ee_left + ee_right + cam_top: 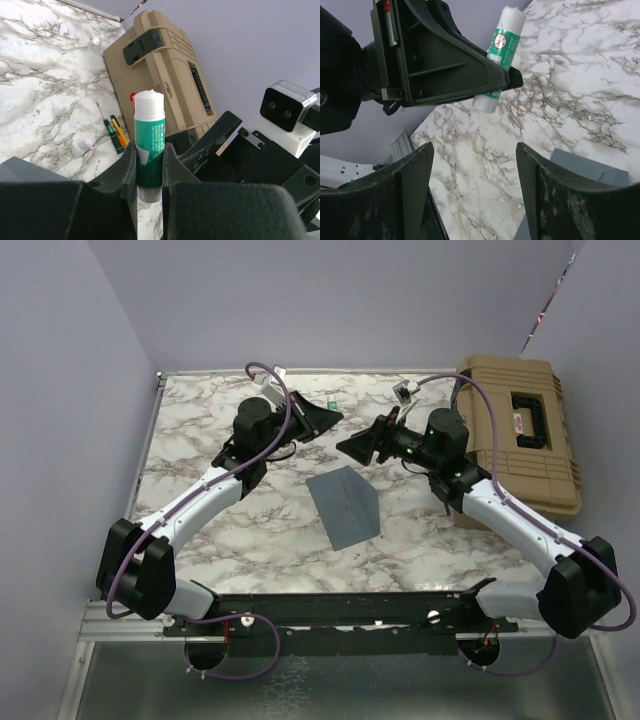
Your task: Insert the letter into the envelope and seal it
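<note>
The slate blue-grey envelope (345, 505) lies flat on the marble table between the two arms; one corner of the envelope (590, 167) shows in the right wrist view. The letter is out of view. My left gripper (149, 165) is shut on a green-and-white glue stick (150, 135), held level above the table behind the envelope. The right wrist view shows the same glue stick (502, 45) pinched in the left fingers (450, 65). My right gripper (475, 150) faces it with its jaws wide apart and nothing between them, over bare marble.
A tan plastic toolbox (520, 430) stands at the table's right edge. Pens (116, 132) and a small white cap (84, 144) lie on the marble near the toolbox (160, 65). Purple walls enclose the table.
</note>
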`<action>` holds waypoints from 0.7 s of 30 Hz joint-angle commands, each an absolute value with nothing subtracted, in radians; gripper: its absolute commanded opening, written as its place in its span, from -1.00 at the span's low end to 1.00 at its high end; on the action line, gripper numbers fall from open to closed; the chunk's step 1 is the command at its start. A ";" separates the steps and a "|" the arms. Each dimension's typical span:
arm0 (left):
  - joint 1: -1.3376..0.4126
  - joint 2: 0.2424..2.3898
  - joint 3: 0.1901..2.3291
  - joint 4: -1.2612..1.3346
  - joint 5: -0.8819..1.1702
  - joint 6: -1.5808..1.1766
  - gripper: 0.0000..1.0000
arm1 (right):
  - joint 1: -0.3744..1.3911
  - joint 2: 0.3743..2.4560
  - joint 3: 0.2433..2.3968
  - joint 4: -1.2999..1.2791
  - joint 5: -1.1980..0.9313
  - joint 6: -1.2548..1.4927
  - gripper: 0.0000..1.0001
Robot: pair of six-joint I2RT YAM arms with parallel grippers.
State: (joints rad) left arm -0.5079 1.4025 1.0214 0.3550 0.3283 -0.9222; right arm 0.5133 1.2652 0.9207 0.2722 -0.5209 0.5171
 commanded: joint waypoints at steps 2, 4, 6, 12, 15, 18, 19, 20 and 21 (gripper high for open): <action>-0.512 1.368 1.024 0.390 0.285 -1.018 -1.00 | 0.553 1.321 0.997 0.304 -0.422 0.532 0.39; -0.513 1.358 1.022 0.391 0.289 -1.021 -1.00 | 0.564 1.338 1.013 0.306 -0.395 0.528 0.36; -0.513 1.350 1.019 0.391 0.290 -1.021 -1.00 | 0.576 1.357 1.030 0.309 -0.371 0.532 0.34; -0.513 1.335 1.008 0.390 0.309 -1.046 -1.00 | 0.596 1.373 1.047 0.321 -0.218 0.581 -0.08; -0.515 1.359 1.021 0.389 0.336 -1.077 -1.00 | 0.597 1.362 1.022 0.387 -0.140 0.622 -0.13; -0.523 1.364 1.029 0.390 0.342 -1.078 -1.00 | 0.601 1.376 1.059 0.346 -0.138 0.621 -0.12; -0.523 1.363 1.029 0.390 0.340 -1.075 -1.00 | 0.602 1.375 1.063 0.343 -0.148 0.614 -0.07; -0.523 1.359 1.029 0.390 0.336 -1.071 -1.00 | 0.604 1.373 1.060 0.353 -0.167 0.600 -0.01; -0.523 1.357 1.029 0.390 0.330 -1.067 -1.00 | 0.605 1.370 1.058 0.357 -0.187 0.590 0.04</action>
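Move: Just ahead of the right hand, the upright-held glue stick has its middle about 7 cm forward, 4 cm left and 2 cm up. It is already pinched in the left fingers, practically at that hand's own point. Far below, roughly 27 cm under the right hand, the envelope's middle lies some 10 cm back and 2 cm left, and the small glue cap about 9 cm forward and 15 cm right. Reaching forward and left about 4 cm, and slightly up, the right hand brings its fingers in around the grey bottom end of the glue stick. Its fingers close partway from wide and its wrist turns some 10 degrees clockwise; it then eases to a stop by the left fingertips. The left hand keeps its pinch and lifts the stick about 3 cm, rolling slightly. ##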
